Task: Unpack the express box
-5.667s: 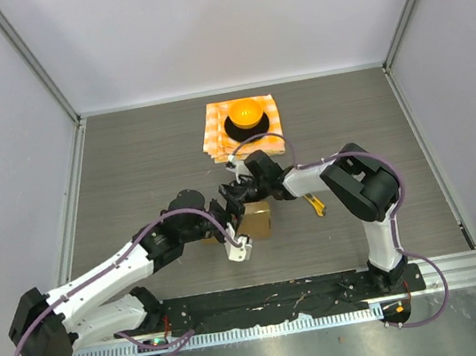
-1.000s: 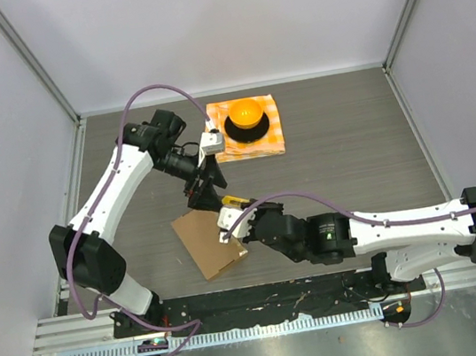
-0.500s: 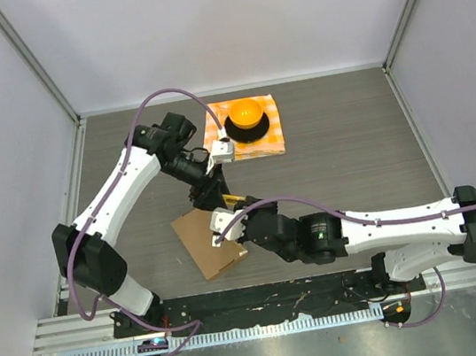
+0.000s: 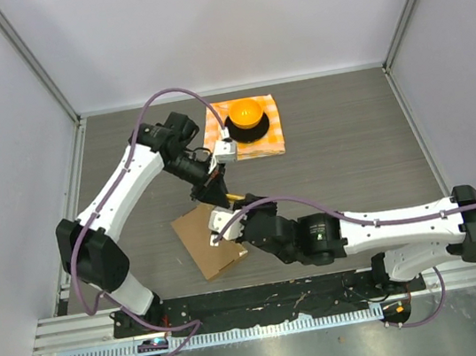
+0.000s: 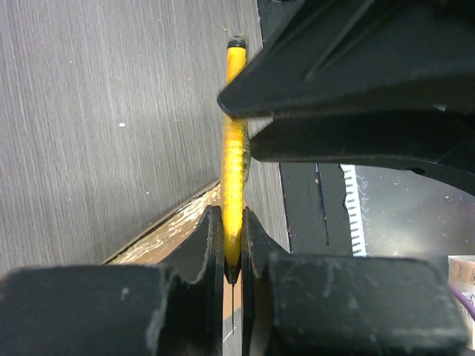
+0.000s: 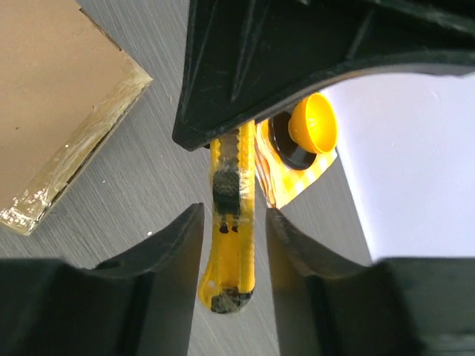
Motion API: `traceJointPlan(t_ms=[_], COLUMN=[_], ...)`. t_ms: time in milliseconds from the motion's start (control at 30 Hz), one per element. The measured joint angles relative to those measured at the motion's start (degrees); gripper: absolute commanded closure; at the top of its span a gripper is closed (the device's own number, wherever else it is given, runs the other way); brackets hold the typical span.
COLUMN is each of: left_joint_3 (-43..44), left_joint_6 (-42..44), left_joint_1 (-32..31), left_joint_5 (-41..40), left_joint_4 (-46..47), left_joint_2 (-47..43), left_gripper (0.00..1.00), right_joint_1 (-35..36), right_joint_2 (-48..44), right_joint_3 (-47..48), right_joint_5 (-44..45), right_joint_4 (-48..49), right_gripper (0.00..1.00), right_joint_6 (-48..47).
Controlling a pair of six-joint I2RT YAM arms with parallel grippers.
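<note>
The express box (image 4: 205, 242) is a flat brown cardboard slab lying on the table left of centre; its taped corner shows in the right wrist view (image 6: 52, 111). A yellow utility knife (image 4: 236, 199) hangs just beyond its far right corner. My left gripper (image 4: 225, 190) reaches down from the far side and is shut on the knife's blade end (image 5: 234, 148), jaws pressed to both sides (image 5: 233, 237). My right gripper (image 4: 232, 207) stands open around the knife's rear end (image 6: 231, 230), with a gap on each side (image 6: 234, 237).
An orange-checkered cloth (image 4: 273, 140) lies at the far centre with an orange bowl (image 4: 246, 110) on a black base. The two grippers face each other closely over the table. The black base rail (image 4: 274, 298) runs along the near edge.
My left gripper closed onto the knife. My right gripper's jaws widened off it. The left arm shifted slightly toward the right; the box stayed put.
</note>
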Motion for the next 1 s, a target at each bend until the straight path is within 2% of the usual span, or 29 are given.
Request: traceJointPlan(t_ms=[100,200,333,467,567,700,833,1000], left_joint_3=[1.2,5.1,15.5,20.8,19.2,13.7,7.0,-0.1], left_joint_6=[0.1,0.0,-1.7,-5.0,-6.1,-8.5,-18.8,-33.7], left_joint_1=[0.7,3.5,9.6,15.8,18.7,19.1,19.0,19.8], left_joint_5=[0.8,2.8,7.4,15.8,21.0,24.4,26.0,27.5], left_joint_4=[-0.2,-0.5,-0.3,0.5,0.6,0.4,2.0,14.2], left_joint_2=[0.0,0.1,0.3,0.2,-0.1,-1.9,-6.7,-13.6], left_gripper=[1.00,1.00,1.00,1.00,1.00,1.00,1.00,1.00], right_joint_1=[-0.1,-2.0,-10.6,-18.5,-23.6,-30.4,-36.3,-38.1], right_joint_2=[-2.3,-8.9,-19.4,-22.5,-20.3,-14.6,-8.8,-3.5], right_joint_3=[-0.2,-0.7,-1.7,-2.4,-3.0,-4.8,-6.7,-7.2], right_joint_5=[0.2,-2.3,-11.0,-20.5,-30.1,-43.1,-52.9,-60.8], right_joint_4=[0.0,0.1,2.1,5.4,9.5,18.1,30.7,45.7], right_gripper=[0.31,0.23,0.17,0.16,0.16,0.16,0.16,0.19], right_joint_6=[3.5,9.5,18.9,26.6,31.8,39.3,48.0,55.5])
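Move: The left fingers already pinch one end of the yellow knife, its middle about 5 cm to their right, 2 cm back and 3 cm lower; for the right hand, still around its handle, that middle is roughly 1 cm left and 1 cm down. The express box lies about 6 cm left, 1 cm back and 19 cm below the left hand; the orange bowl is some 37 cm ahead, 9 cm right and 18 cm lower. Open the right gripper wide to let go of the knife, raise it off to the right, then swing it back left and forward, ending about 12 cm higher, rolling its left side up some 70 degrees to face the knife's free end. Meanwhile keep the left pinch and lift the knife about 14 cm, reaching forward then drawing back, drifting left and levelling its handle. ##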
